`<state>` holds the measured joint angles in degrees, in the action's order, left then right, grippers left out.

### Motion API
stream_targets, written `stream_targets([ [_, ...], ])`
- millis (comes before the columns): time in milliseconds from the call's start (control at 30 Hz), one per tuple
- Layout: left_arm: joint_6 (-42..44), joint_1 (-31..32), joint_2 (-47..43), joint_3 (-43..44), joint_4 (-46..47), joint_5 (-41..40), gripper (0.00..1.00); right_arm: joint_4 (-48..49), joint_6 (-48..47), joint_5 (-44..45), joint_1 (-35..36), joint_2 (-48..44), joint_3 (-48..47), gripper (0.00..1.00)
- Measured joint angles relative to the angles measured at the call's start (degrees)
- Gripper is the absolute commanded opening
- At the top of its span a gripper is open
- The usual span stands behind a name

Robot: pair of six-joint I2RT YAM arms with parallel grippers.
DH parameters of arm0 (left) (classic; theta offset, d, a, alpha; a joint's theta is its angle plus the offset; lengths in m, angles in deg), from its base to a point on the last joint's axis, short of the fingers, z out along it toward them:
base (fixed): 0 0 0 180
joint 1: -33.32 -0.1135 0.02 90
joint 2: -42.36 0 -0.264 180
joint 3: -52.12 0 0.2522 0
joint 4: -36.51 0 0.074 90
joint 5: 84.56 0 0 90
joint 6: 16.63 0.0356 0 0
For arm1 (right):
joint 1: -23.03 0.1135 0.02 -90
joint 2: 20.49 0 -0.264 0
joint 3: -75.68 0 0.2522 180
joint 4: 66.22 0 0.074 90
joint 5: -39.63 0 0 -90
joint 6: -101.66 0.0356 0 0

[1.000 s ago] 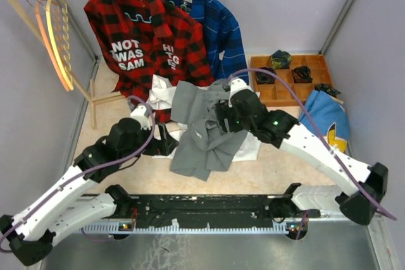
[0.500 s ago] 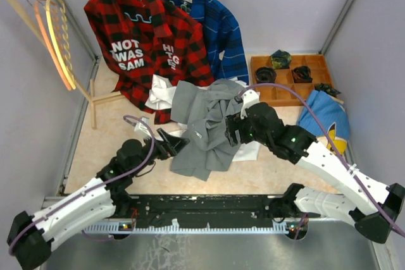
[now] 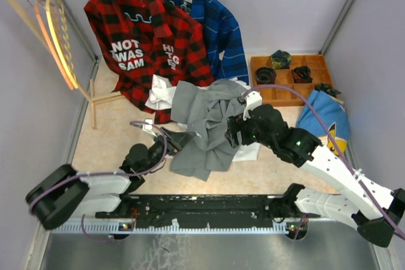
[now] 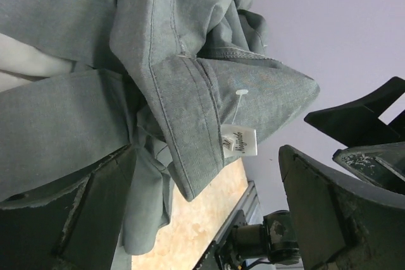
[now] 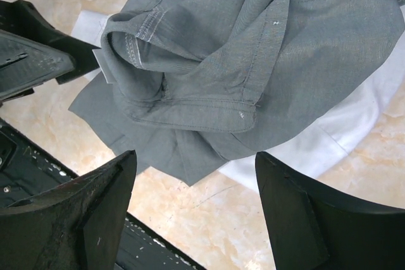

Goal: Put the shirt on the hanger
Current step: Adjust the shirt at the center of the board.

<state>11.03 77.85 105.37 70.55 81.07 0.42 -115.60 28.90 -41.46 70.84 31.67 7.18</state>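
Note:
The grey shirt (image 3: 205, 128) lies crumpled on the table's middle, partly over a white shirt (image 3: 161, 93). Up close its collar and white label (image 4: 240, 142) show in the left wrist view, and its folded seams (image 5: 253, 61) in the right wrist view. My left gripper (image 3: 183, 138) (image 4: 209, 219) is open at the shirt's left edge, jaws apart with cloth between them but not pinched. My right gripper (image 3: 234, 132) (image 5: 196, 200) hovers open over the shirt's right side. The pale yellow hanger (image 3: 67, 45) hangs on the rack at the far left.
A darker orange hanger (image 3: 45, 36) hangs beside the pale one. A red-black plaid shirt (image 3: 142, 42) and a blue shirt (image 3: 218, 23) hang at the back. A wooden tray (image 3: 288, 93) with dark items and a blue cloth (image 3: 323, 115) sit to the right.
My left arm has dropped low and slid right, bringing its open gripper to the grey shirt's left edge. The right arm has shifted slightly right and nearer. Both grippers stay open.

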Motion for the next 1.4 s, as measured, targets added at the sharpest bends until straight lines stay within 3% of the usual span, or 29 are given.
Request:
stream_targets([
  [200,-3.41,-0.17,18.51,0.09,21.51,0.81,0.92,-0.09,0.83,-0.26,0.00,-0.87,0.02,0.76],
  [400,-6.23,-0.83,32.13,3.93,27.43,3.82,0.87,-0.57,1.05,-0.55,0.00,-2.19,0.44,0.76],
  [933,-4.87,-3.19,27.61,6.88,28.65,7.02,0.71,-1.27,1.57,-1.42,0.00,-3.41,1.92,0.76],
  [1100,-4.68,-3.61,25.40,6.91,28.74,7.80,0.55,-1.29,2.05,-1.57,0.00,-3.43,2.73,0.77],
  [1267,-5.14,-4.90,25.75,7.80,28.72,9.70,0.12,-1.33,2.34,-1.73,0.00,-3.48,3.06,0.77],
  [1333,-5.44,-6.05,25.75,8.20,28.76,11.32,0.02,-1.46,2.38,-1.66,0.00,-3.67,3.06,0.77],
  [1400,-6.32,-8.20,25.38,8.37,28.70,13.77,0.00,-1.99,2.38,-1.44,0.00,-4.31,3.06,0.77],
])
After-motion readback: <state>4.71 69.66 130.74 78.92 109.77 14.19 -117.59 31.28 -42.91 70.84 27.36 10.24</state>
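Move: Just off the left hand's fingertips, some 3 cm ahead, 4 cm to the right and about level in height, stands the grey shirt's folded flap with the white label. The shirt's lower end lies about 8 cm back and 4 cm right of the hand; the red plaid shirt's hem is 7 cm ahead and 8 cm left, both some 6 cm below. From the right hand the flap lies about 10 cm left, level fore and aft, 8 cm lower. Reaching right and forward about 5 cm at the shirt's labelled flap, the left hand also dips some 3 cm with its jaws still wide, one finger below the flap and one above. It then rises about 7 cm, easing slightly back to the left at the end and rolling some 10 degrees left side down, while the fingers close and pinch the flap's edge. ##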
